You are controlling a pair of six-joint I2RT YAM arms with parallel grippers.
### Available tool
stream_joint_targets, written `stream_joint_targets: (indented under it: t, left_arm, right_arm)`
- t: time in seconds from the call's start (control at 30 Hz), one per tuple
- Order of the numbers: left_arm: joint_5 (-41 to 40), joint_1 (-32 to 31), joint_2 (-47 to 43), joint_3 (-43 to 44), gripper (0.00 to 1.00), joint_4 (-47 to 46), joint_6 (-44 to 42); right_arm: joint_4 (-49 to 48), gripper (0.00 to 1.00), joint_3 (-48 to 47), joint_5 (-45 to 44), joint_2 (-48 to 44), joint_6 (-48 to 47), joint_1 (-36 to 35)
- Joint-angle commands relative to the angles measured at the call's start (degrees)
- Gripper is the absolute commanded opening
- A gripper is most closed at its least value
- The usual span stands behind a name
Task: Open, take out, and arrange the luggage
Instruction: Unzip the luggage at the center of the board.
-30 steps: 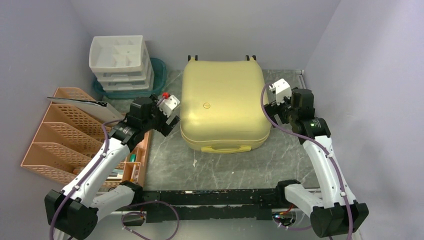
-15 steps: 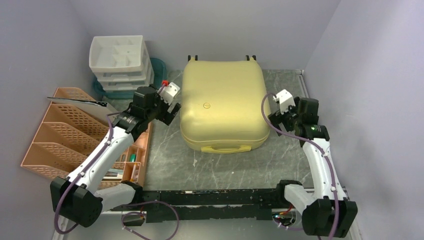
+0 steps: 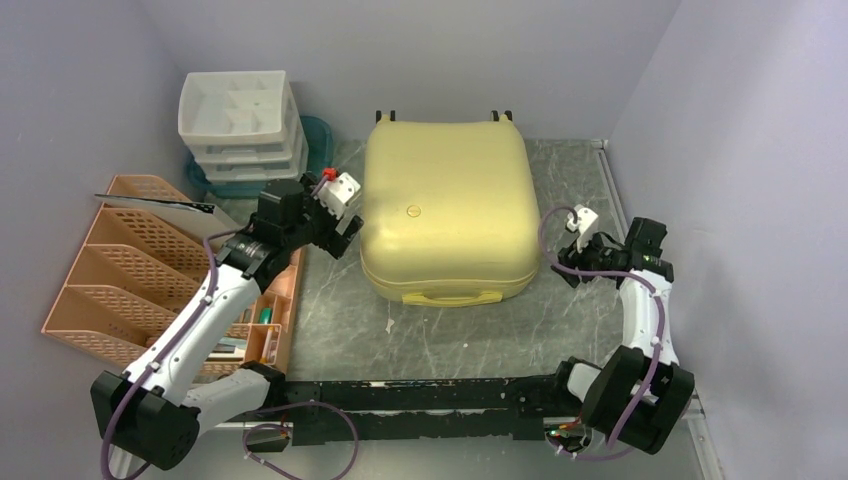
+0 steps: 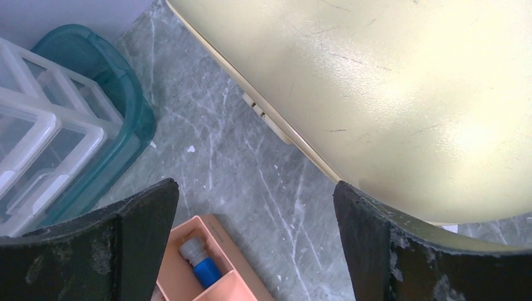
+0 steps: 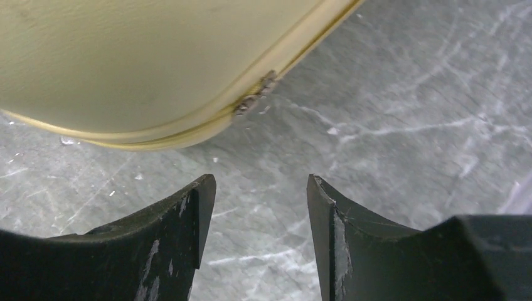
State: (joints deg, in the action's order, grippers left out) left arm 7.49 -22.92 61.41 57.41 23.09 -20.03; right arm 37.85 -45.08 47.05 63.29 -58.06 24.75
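Observation:
The luggage is a pale yellow hard-shell suitcase lying flat and closed in the middle of the table, its yellow handle facing the arms. My left gripper hovers at its left side, jaws wide open and empty. In the left wrist view the luggage shell fills the upper right, and the left gripper is over bare table. My right gripper sits low by the suitcase's right front corner, jaws partly apart with nothing between. The right wrist view shows the luggage with a zipper pull just ahead of the right gripper.
A white drawer unit stands on a teal tray at the back left. A peach file rack and a peach organiser holding a blue item line the left side. Walls close in on three sides.
The right arm has swung back and down to the suitcase's right front corner, and its jaws have narrowed. The left gripper has shifted slightly along the suitcase's left side.

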Motion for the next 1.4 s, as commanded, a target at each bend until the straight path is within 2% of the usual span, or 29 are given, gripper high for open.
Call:
stream_joint_targets:
  t: [0.0, 0.17, 0.27, 0.4, 0.57, 0.67, 0.77, 0.8, 0.83, 0.9, 1.1, 1.37]
  left_arm:
    - [2.8, -0.1, -1.4, -1.0, 0.99, -1.0, 0.0]
    - [3.7, -0.1, -2.0, -2.3, 0.99, -1.5, 0.4]
    - [4.1, -0.1, -1.9, -2.4, 0.99, -1.5, 0.7]
    - [4.6, -0.1, -2.5, -2.7, 0.99, -1.6, 0.9]
    - [5.3, -0.1, -3.0, -3.4, 0.99, -1.6, 0.9]
    - [5.3, -0.1, -3.3, -3.7, 0.99, -1.8, 0.9]
    - [5.5, -0.1, -3.4, -4.1, 0.99, -2.0, 0.9]
    - [5.6, -0.1, -3.4, -4.1, 0.98, -2.0, 0.9]
    - [5.6, -0.1, -3.3, -4.1, 0.99, -2.0, 0.9]
    - [5.6, -0.1, -3.3, -4.1, 0.99, -2.1, 0.9]
    - [5.6, 0.0, -3.4, -4.2, 0.99, -2.1, 0.8]
    - [6.6, -0.1, -3.6, -3.6, 0.99, -1.1, -0.8]
  right_arm:
    - [-2.7, 0.61, 3.2, 10.9, -1.4, -7.9, 0.2]
    - [-9.3, 0.62, 8.0, 11.5, -3.2, -7.2, -0.6]
    - [-14.8, 0.60, 10.1, 10.6, -3.1, -3.9, -2.2]
    - [-22.9, 0.52, 11.5, 7.3, -1.6, 3.2, -5.7]
    - [-28.7, 0.47, 12.3, 1.2, 0.6, 7.0, -12.2]
    - [-32.0, 0.43, 12.9, 0.3, 0.9, 9.2, -13.4]
    - [-34.8, 0.33, 14.2, -0.1, 0.2, 9.8, -13.4]
    - [-35.5, 0.23, 14.6, -0.2, -0.2, 9.6, -13.4]
    - [-35.7, 0.13, 15.0, -0.4, -0.8, 9.3, -13.4]
    - [-35.4, 0.01, 15.4, -0.2, -1.7, 8.6, -13.4]
    - [-31.7, 0.00, 17.2, 0.2, -5.8, 2.6, -13.4]
    - [-11.5, 0.00, 14.1, -1.2, -10.2, -14.9, -10.2]
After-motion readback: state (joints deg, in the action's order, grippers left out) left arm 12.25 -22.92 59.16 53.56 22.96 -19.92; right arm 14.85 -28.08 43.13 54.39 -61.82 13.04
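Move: The zip pull sits low on the luggage's right side by its near corner, about 3 cm ahead of the right fingertips, 6 cm to their left and 5 cm below. The luggage's middle is some 14 cm ahead and 22 cm left of that hand, its carry handle about 22 cm left and 4 cm back. From the left hand, the zip pull lies roughly 37 cm right, 7 cm back and 14 cm lower. Bring the right gripper left and down some 5 cm each way, first easing back a little, then forward in against the luggage's near right corner at the zip seam, and shut the half-open fingers there. Keeping them shut, rise about 2 cm and draw back slightly, tipping the fingers up about 15 degrees. Ease the open left gripper back and down about 2 cm each. ##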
